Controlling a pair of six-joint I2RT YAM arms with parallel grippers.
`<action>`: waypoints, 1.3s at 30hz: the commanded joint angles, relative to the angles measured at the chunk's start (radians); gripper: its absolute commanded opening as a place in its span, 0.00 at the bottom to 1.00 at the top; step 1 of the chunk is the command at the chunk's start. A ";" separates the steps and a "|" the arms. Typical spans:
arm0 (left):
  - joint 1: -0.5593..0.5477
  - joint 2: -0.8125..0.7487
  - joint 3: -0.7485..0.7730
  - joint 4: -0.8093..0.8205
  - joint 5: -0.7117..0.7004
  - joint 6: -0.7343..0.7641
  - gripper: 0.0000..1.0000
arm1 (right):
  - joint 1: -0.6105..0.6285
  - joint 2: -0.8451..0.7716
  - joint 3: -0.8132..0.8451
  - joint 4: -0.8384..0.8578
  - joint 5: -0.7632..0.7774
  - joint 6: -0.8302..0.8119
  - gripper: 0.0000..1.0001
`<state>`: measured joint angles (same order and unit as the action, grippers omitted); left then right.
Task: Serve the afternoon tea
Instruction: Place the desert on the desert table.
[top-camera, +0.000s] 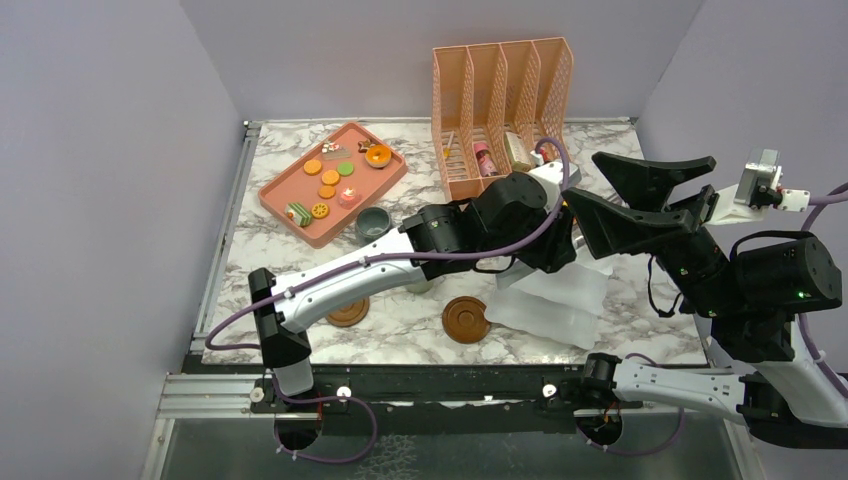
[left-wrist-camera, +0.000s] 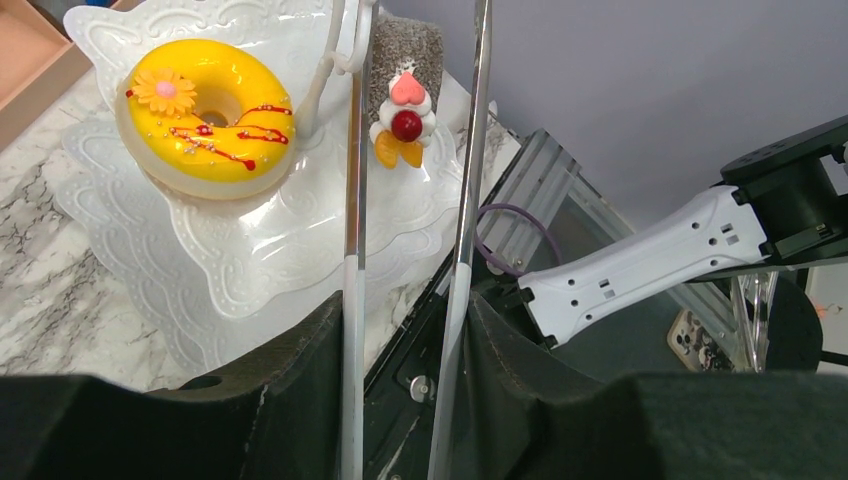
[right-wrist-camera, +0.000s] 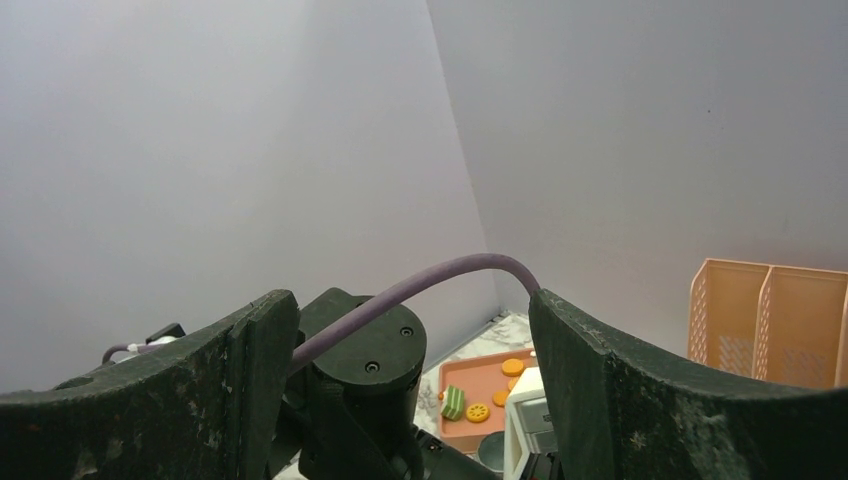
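Note:
My left gripper (top-camera: 572, 243) (left-wrist-camera: 405, 310) reaches over a white tiered stand (top-camera: 550, 305) (left-wrist-camera: 270, 250) at the table's front right. It is shut on a pair of metal tongs, whose two thin rods lie against the inner faces of the fingers. On the stand lie a yellow donut (left-wrist-camera: 205, 110) and a small cake (left-wrist-camera: 403, 120) topped with a heart and a cherry. My right gripper (top-camera: 582, 177) (right-wrist-camera: 415, 330) hangs open in the air above it, holding nothing. Toy cookies (top-camera: 330, 177) lie in a pink tray (top-camera: 272, 192). A grey-blue mug (top-camera: 373, 223) stands beside the tray. Two brown coasters (top-camera: 348, 312) (top-camera: 466, 320) lie near the front edge.
An orange file organiser (top-camera: 500, 100) stands at the back, with a small pink bottle (top-camera: 485, 158) in it. Lilac walls close off the left, back and right sides. My left forearm (top-camera: 350, 280) lies across the middle of the marble table (top-camera: 260, 260).

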<state>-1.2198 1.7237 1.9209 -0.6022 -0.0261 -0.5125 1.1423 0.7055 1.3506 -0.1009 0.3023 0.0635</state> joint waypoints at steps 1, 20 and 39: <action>-0.008 0.018 0.063 0.030 -0.011 0.021 0.43 | -0.001 -0.016 -0.004 0.006 0.021 -0.007 0.90; -0.009 0.033 0.149 0.088 0.012 0.034 0.42 | -0.001 -0.031 -0.007 0.001 0.023 0.000 0.90; -0.007 -0.082 0.068 0.128 -0.212 0.070 0.41 | -0.001 -0.031 -0.007 0.013 0.015 0.005 0.90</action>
<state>-1.2198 1.7237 2.0247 -0.5388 -0.1230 -0.4629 1.1423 0.6815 1.3460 -0.1017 0.3061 0.0639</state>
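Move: Beyond the left hand, which still holds the tongs, the cherry-topped cake roll already sits on the desert table, roughly 9 cm to its right, 3 cm ahead and 5 cm below. The yellow donut on the same upper plate lies about 9 cm ahead of this hand and 4 cm to its right, 4 cm lower. From the idle right hand, the cake roll is some 12 cm right, 6 cm ahead and 27 cm down. Lifting the tongs away from the cake roll and the desert table, the left hand climbs about 6 cm. It edges slightly right on the way, then swings back left and forward as it nears the top. The wrist tips the fingers up by about 10 degrees, and the grip on the tongs stays unchanged. ##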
